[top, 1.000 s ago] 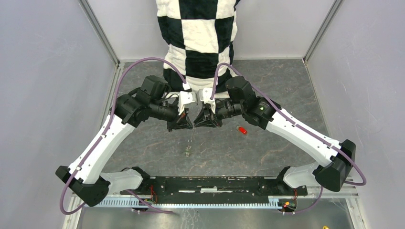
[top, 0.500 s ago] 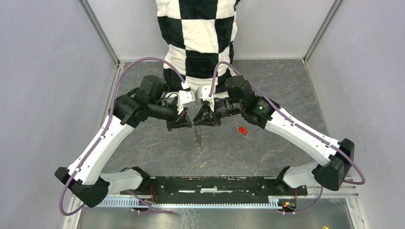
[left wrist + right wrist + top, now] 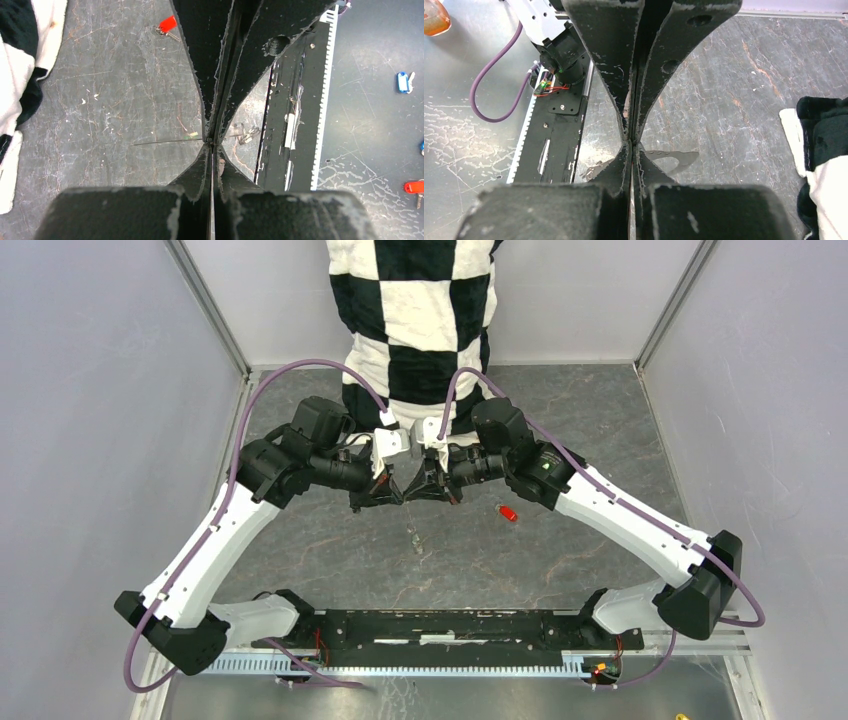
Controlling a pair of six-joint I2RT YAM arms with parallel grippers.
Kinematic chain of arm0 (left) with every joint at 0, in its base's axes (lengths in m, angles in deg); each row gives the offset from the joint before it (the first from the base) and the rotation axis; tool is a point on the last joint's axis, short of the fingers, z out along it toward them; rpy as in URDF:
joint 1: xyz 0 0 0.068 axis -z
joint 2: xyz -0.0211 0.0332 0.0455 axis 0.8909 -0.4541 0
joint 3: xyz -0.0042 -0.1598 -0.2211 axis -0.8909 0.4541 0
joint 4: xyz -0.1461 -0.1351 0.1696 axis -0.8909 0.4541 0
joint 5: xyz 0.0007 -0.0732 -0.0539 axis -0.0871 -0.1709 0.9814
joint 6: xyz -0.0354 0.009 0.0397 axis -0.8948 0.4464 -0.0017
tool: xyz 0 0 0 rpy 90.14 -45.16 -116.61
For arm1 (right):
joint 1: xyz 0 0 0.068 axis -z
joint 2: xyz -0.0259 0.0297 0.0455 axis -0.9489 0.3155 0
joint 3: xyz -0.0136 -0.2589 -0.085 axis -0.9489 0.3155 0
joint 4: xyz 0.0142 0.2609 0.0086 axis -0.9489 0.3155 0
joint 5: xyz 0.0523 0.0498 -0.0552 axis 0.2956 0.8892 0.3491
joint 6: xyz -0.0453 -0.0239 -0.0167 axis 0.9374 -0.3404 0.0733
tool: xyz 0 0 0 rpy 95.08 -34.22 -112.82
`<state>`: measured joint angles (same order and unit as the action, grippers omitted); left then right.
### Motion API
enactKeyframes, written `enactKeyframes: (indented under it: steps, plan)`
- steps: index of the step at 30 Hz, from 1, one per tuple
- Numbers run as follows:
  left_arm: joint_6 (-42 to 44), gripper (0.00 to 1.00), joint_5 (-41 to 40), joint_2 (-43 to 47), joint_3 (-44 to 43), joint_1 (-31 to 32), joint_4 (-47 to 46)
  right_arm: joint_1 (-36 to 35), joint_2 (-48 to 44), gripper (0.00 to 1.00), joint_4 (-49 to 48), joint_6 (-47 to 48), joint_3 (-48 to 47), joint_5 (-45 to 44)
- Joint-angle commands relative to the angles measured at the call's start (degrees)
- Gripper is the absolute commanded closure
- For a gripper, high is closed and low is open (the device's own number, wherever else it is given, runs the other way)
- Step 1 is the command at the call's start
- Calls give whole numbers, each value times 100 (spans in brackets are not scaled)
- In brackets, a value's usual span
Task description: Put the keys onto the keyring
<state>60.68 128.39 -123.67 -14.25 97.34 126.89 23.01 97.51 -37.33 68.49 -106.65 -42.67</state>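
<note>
My left gripper (image 3: 392, 502) (image 3: 211, 141) is shut on the keyring (image 3: 165, 142), a thin wire that crosses its fingertips, with small links (image 3: 242, 134) to the right. From above, the keyring (image 3: 412, 538) shows only faintly below the two grippers. A green fleck (image 3: 191, 135) sits by the wire; I cannot tell if it is a key. My right gripper (image 3: 420, 498) (image 3: 631, 141) faces the left one, tips close together, shut with nothing visible between its fingers. The red key (image 3: 508, 512) (image 3: 167, 24) lies on the table to the right of the grippers.
A black-and-white checkered cloth (image 3: 420, 320) (image 3: 824, 150) hangs at the back, behind both grippers. The black base rail (image 3: 460, 625) runs along the near edge. Grey walls stand left and right. Blue (image 3: 403, 82) and red (image 3: 414, 187) tags lie beyond the rail.
My right gripper has closed fully. The keyring, which hung a little further left, has swung right and still hangs below the two grippers. Both arms stayed almost in place.
</note>
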Motion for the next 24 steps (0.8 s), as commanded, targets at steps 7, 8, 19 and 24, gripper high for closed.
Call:
enactKeyframes:
  steps: [7,8,19,24]
  plan:
    - [-66,98,286,130,-97,114,-454,21,-577,99,-1262,-280,1128,305]
    - [-64,98,292,131,-98,115,-453,30,-617,89,-1362,-310,1202,274]
    - [-17,98,405,211,-6,114,-419,125,-885,78,-2331,-916,1493,173]
    - [51,98,412,217,12,117,-355,159,-903,60,-2156,-901,1366,26]
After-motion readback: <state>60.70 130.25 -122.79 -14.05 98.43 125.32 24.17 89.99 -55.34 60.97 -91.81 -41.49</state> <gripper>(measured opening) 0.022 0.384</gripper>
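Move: The small metal ring is at both sets of shut fingertips: right at my left hand's point, and about 1 cm to the left of my right hand's point, level with it. From my right hand, the hanging plate's middle is some 1 cm ahead, 1 cm left and 5 cm below. The silvery keys hang about 4 cm back, level sideways and 7 cm down; the red key on the table is around 11 cm ahead, 20 cm right and 28 cm below. I keep the ring shut in my left fingertips while my right hand eases back and down about 1.5 cm, shifts 1 cm to its right, then climbs again by about 1 cm. My right fingers part a little, shut again, then open to over a third, clearing the ring as that wrist rolls some 8 degrees, left side rising. My left hand drifts roughly 1 cm back, right and up. ##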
